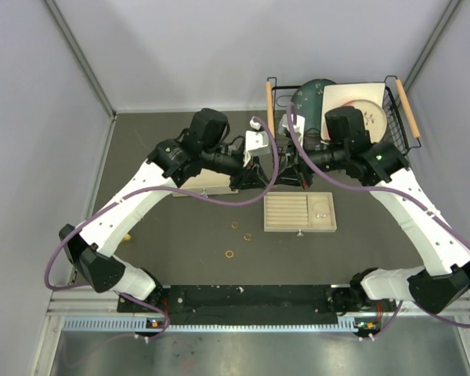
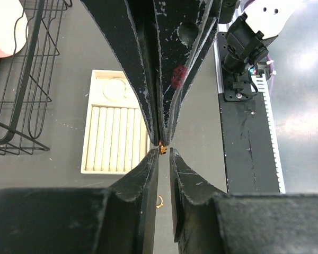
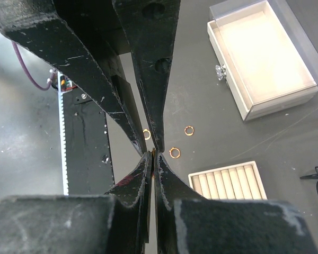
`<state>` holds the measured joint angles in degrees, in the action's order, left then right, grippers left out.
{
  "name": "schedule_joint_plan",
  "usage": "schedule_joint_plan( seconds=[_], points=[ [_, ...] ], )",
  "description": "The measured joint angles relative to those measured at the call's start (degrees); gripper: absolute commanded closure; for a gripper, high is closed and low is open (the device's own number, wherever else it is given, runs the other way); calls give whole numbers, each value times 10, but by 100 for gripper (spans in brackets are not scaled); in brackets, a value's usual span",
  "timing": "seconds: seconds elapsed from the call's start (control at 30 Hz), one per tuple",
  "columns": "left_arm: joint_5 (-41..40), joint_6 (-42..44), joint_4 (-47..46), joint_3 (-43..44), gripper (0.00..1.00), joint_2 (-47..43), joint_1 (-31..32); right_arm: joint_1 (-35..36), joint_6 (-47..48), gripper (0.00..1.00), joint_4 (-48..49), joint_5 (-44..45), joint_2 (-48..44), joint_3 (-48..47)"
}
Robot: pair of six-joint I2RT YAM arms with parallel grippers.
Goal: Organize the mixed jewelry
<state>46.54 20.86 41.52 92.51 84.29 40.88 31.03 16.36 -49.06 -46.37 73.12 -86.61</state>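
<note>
Both grippers meet fingertip to fingertip above the dark table. My right gripper point(image 3: 154, 154) is shut on a tiny gold ring point(image 3: 154, 152), held edge-on at its tips. In the left wrist view that ring point(image 2: 162, 150) sits at the tips of my left gripper point(image 2: 163, 152), whose fingers stand a narrow gap apart on either side of it. Three more gold rings point(image 1: 234, 225) point(image 1: 247, 236) point(image 1: 230, 254) lie loose on the table in front of the arms. One of them point(image 2: 159, 201) shows below the left fingers. The silver bracelet hoop lies in the right compartment of the beige tray.
A beige slotted tray point(image 1: 300, 227) lies right of centre. A white box with a clear lid point(image 3: 265, 58) sits under the left arm. A black wire basket point(image 1: 397, 117) with a plate and a dark bowl stands at the back right.
</note>
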Motion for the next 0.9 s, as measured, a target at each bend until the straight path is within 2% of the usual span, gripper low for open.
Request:
schedule_joint_plan(
  seconds=[0.43, 0.5, 0.73, 0.9],
  points=[
    [5, -9, 0, 0, 100, 6, -2, 0, 0, 100, 1, 2, -1, 9],
    [6, -13, 0, 0, 100, 6, -2, 1, 0, 99, 2, 2, -2, 9],
    [18, -29, -6, 0, 100, 6, -4, 4, -1, 72, 2, 15, -5, 9],
    [30, -56, -49, -25, 100, 1, -18, 5, -1, 61, 3, 50, -17, 9]
  ],
)
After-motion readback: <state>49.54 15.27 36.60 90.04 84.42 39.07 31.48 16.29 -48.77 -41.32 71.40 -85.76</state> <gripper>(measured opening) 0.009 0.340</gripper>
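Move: The gold ring in the right hand's shut fingers sits between the left hand's half-parted fingertips, about 1 cm to the left hand's right and level with it; from the right hand it is 1 cm to the left. Some 31 cm below, the ring tray's middle lies about 4 cm ahead and 9 cm to the right of the left hand, and the nearest loose ring about 6 cm to its left and 3 cm back. Staying almost in place in mid-air, the left hand shuts its fingers and pinches the gold ring still held by the right hand. Only then do the right fingers open to about a third, letting go of the ring, as that hand starts easing off to its right and slightly forward, not quite 1 cm, turning about 5 degrees clockwise. ##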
